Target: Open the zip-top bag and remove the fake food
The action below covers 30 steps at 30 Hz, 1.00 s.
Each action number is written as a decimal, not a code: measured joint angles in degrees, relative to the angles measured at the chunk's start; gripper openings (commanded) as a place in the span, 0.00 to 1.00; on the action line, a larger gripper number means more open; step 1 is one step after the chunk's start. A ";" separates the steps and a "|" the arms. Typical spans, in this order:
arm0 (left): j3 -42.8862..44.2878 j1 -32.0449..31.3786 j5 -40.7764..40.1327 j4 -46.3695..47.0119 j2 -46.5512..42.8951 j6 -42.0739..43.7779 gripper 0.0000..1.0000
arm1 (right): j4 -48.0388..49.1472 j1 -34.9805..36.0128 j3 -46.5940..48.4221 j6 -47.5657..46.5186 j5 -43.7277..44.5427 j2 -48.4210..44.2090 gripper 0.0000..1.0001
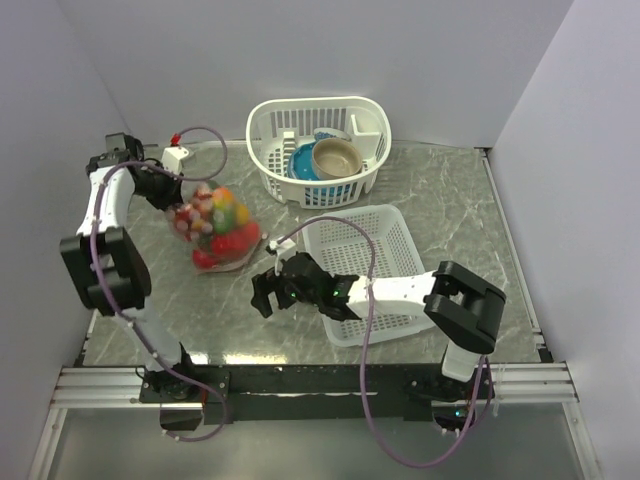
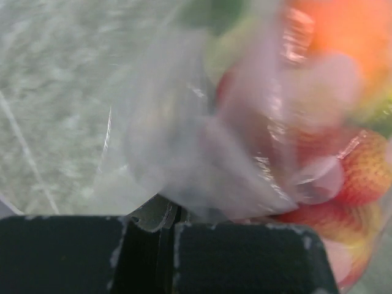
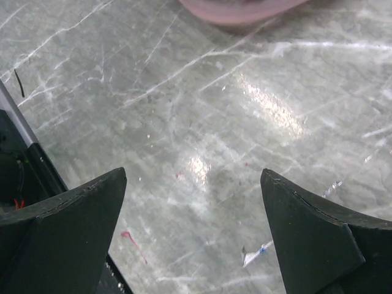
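Note:
The zip-top bag (image 1: 205, 232) is a clear pouch held up over the left middle of the table, bulging with fake food (image 1: 222, 222) in red, orange, yellow and green. My left gripper (image 1: 172, 200) is shut on the bag's left edge. In the left wrist view the clear plastic (image 2: 184, 153) is pinched between the closed jaws of that gripper (image 2: 168, 223), with a red strawberry (image 2: 361, 177) and an orange piece (image 2: 331, 30) blurred behind it. My right gripper (image 1: 262, 295) is open and empty just right of and nearer than the bag, over bare table (image 3: 193, 184).
A white oval basket (image 1: 268, 135) at the back holds a blue bowl (image 1: 301, 163) and a tan bowl (image 1: 335, 157). A flat white mesh basket (image 1: 385, 235) lies under my right arm. A small white part of my left gripper shows back left.

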 measured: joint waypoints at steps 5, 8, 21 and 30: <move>3.39 -1.25 -5.38 10.08 10.56 -4.04 0.01 | -0.42 -0.11 2.56 -0.55 -0.09 2.64 1.00; 1.70 -3.65 -10.01 15.21 13.60 -4.28 0.01 | -1.20 -0.46 4.90 -1.33 0.04 3.39 1.00; -23.19 -14.16 -25.77 37.44 6.80 3.85 0.01 | -1.60 -7.67 10.97 -5.46 0.63 7.13 0.95; -29.11 -11.98 -30.69 45.72 5.09 8.72 0.01 | -2.14 -8.11 7.21 -7.65 2.27 6.14 1.00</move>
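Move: The left hand already holds a closed-end corner of the bag. The food in it lies some 12 cm to that hand's right, 8 cm nearer the base and 7 cm lower. For the open right hand, the bag's pink-edged mouth is about 6 cm ahead, 5 cm left and slightly lower, with the food about 12 cm ahead, 10 cm left and just below. The mesh tray is centred roughly 25 cm to its right, 4 cm farther out and 6 cm below. Still pinching the bag's corner, the left hand throws the bag down, sinking about 14 cm while swinging forward and then partly back, and rolls its left side up some 30 degrees. The right hand, fingers kept wide open, arcs up and forward over about 9 cm, then eases right and down, ending at the bag's mouth facing a red tomato; contact there can't be made out. ##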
